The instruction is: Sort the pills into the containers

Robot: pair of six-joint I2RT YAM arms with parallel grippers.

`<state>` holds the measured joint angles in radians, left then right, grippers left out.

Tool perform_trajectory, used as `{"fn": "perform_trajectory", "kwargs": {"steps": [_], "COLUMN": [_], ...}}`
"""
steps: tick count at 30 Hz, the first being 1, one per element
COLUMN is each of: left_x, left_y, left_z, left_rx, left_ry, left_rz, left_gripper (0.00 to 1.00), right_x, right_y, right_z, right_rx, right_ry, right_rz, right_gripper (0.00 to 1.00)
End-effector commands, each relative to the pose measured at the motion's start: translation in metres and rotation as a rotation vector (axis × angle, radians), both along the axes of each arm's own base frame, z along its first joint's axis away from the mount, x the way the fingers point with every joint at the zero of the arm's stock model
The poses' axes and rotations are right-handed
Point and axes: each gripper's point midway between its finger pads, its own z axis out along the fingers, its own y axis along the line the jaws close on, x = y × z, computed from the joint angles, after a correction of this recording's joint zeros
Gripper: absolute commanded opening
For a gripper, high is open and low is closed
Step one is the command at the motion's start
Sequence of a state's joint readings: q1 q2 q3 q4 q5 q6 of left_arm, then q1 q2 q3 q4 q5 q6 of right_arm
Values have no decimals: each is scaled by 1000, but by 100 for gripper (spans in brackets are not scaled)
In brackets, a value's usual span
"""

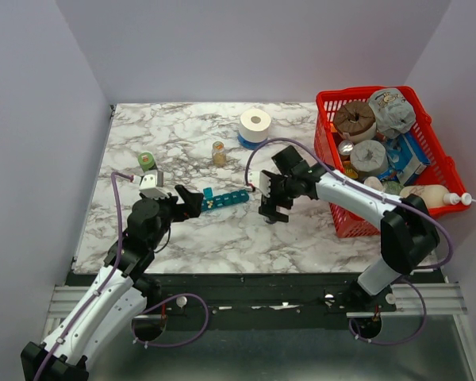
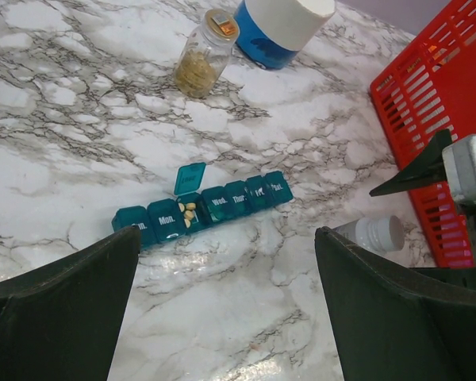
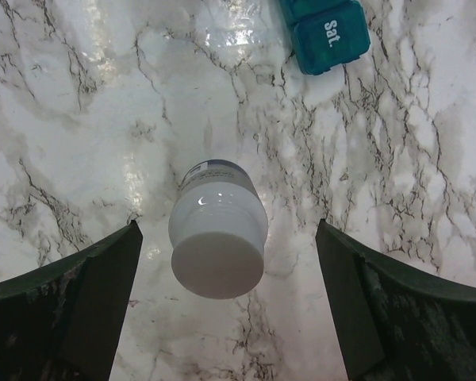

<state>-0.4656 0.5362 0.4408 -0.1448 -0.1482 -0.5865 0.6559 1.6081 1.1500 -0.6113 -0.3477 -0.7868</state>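
Observation:
The teal organizer strip [image 1: 226, 198] lies mid-table, between my two grippers. In the left wrist view the strip [image 2: 246, 194] has one lid [image 2: 190, 178] standing open, next to "Mon.", and several tan pills [image 2: 188, 213] lie in that compartment. The other lids are shut. A tiny pinkish speck [image 2: 255, 346] lies on the marble between my left fingers. My left gripper [image 2: 228, 232] is open and empty, just short of the strip's left end. My right gripper [image 3: 228, 225] is open, straddling a white-capped bottle [image 3: 218, 238] without touching it. The strip's "Sat." end [image 3: 329, 32] lies just beyond.
An amber glass jar [image 1: 218, 152] and a white roll on a blue base [image 1: 255, 123] stand behind the strip. A green-capped jar [image 1: 147, 161] is at the left. A red mesh basket [image 1: 333, 119] full of items is at the right, behind my right arm.

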Motion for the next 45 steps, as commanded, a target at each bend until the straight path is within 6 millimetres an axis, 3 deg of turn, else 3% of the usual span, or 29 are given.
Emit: {"fn": "perform_trajectory", "kwargs": {"steps": [1, 17, 22, 27, 32, 36, 38, 39, 41, 42, 43, 45], "left_x": [0, -1, -2, -13, -24, -43, -53, -55, -60, -59, -57, -51], "left_y": [0, -10, -16, -51, -74, -100, -113, -116, -125, -127, -131, -135], "left_z": [-6, -6, -11, 6, 7, 7, -4, 0, -15, -6, -18, -12], "left_rx": [7, -28, -69, -152, -122, -34, 75, 91, 219, 227, 278, 344], "left_ry": [7, -7, -17, -119, -190, -302, -354, -390, -443, -499, -495, -555], "left_rz": [-9, -52, -71, -276, -380, -470, -511, -513, -541, -525, -530, -501], "left_gripper": [99, 99, 99, 99, 99, 99, 99, 99, 99, 99, 99, 99], "right_x": [5, 1, 1, 0, -4, -7, -8, -10, -11, -13, -13, -17], "right_y": [1, 1, 2, 3, 5, 8, 9, 11, 12, 13, 14, 16], "right_z": [-10, -35, -36, -35, -30, -23, -17, -13, -4, 2, 6, 18], "right_rx": [-10, -49, -54, -53, -42, -21, -12, 0, 10, 20, 26, 45], "right_ry": [1, 75, 92, 108, 119, 136, 144, 156, 165, 171, 176, 192], "right_rz": [-1, -11, -12, -8, -1, -5, -9, -10, -17, -24, -28, -37], "right_gripper": [98, 90, 78, 67, 49, 44, 44, 44, 43, 43, 43, 43]}}
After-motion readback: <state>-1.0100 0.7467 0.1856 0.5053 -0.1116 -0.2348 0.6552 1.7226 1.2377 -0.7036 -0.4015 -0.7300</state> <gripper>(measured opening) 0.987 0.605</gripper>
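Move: The pill bottle stands straight below the right hand, neither ahead nor to the side, its middle about 6 cm down between the open fingers. The pill organizer lies some 12 cm left of the right hand and 5 cm ahead, and the glass jar about 15 cm left and 17 cm ahead. From the left hand, the bottle is about 23 cm right, 2 cm ahead and 16 cm down; the organizer is roughly 10 cm right and 7 cm ahead. The right fingers come down nearly 4 cm around the pill bottle, close on its upper part until they stop, keep that pinch, and rise about 2 cm with a slight tilt. The left hand, open throughout, first barely sinks, then sweeps rightward some 14 cm and back 7 cm, dropping about 3 cm towards the bottle and turning clockwise. ##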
